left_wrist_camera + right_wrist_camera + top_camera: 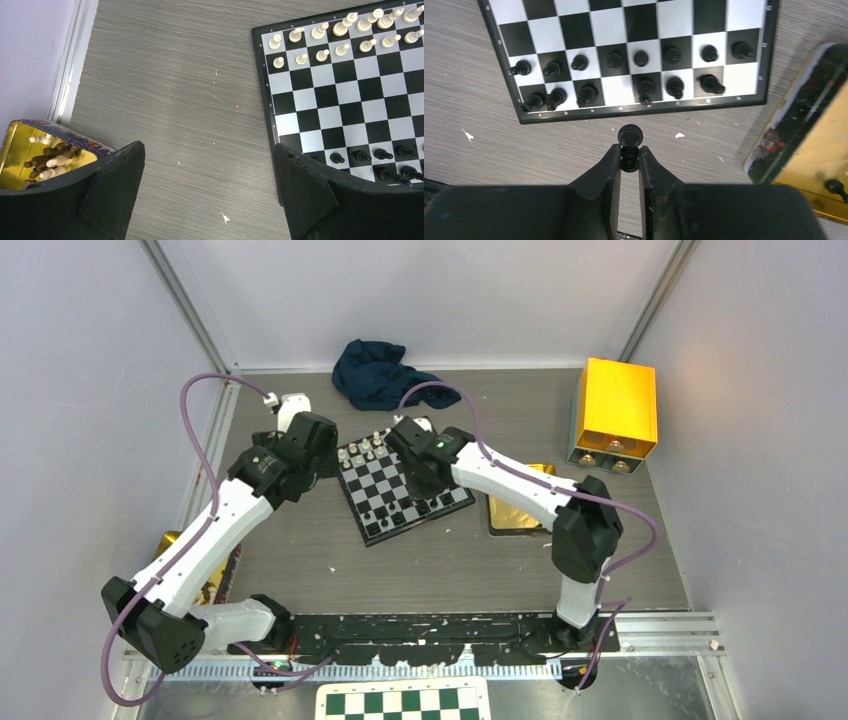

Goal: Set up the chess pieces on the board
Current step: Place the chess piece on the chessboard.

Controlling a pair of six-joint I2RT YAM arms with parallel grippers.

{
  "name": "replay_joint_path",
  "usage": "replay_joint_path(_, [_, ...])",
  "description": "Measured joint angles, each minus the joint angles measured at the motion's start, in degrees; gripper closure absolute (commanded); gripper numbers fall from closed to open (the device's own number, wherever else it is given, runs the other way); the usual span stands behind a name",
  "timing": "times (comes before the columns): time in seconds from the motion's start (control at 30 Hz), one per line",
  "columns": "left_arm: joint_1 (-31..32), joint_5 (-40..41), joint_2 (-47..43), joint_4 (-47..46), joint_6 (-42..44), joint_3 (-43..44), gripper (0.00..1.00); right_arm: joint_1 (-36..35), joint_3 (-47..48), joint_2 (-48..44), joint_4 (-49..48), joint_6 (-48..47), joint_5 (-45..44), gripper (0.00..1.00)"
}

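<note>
The board (372, 532) lies mid-table. Cream chess pieces (320, 42) fill two rows at its far side. Black chess pieces (614, 60) stand in two rows along the side nearest my right arm, and two squares in the outer row are bare. My right gripper (629, 156) is shut on a black piece (629, 136), held over the board just inside its near edge. It hangs above the board's near right part (425, 480). My left gripper (207, 150) stands wide open over bare table left of the board, with nothing between its fingers.
A gold tin (15, 150) holding spare pieces sits at the left wall. A gold tin lid (809, 145) with one black piece (836, 186) in it lies right of the board. A blue cloth (380, 370) and a yellow box (615, 410) are at the back.
</note>
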State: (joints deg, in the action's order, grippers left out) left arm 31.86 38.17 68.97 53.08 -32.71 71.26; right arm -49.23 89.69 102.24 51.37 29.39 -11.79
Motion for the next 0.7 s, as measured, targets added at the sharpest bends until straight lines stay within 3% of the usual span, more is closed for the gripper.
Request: replay_joint_path(0.7, [0.00, 0.44, -2.21, 0.00, 0.63, -0.04, 0.00, -3.13, 3.10, 9.55, -1.38, 0.07, 0.63, 0.99])
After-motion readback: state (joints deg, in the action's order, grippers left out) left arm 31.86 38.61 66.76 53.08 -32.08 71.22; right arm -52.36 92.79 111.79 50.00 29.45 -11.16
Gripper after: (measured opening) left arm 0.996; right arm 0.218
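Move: My right hand holds a black chess piece above the near part of the chessboard. The empty square for it, in the near row, lies about 3 cm left, 1 cm ahead and 10 cm below. The black bishop beside that square is some 6 cm left of my hand, level fore and aft; the black king is 2 cm ahead, with no sideways offset; the pawn behind the gap is 4 cm ahead, 4 cm left. From my left hand the square is about 23 cm right, 2 cm ahead, 20 cm down. With my right hand I carry the pinched black piece left by about 3 cm, sinking as I go, then carry on almost straight down towards the empty square between bishop and king, nearly 5 cm lower in all. My fingers keep their hold, and the wrist tips them slightly steeper. ##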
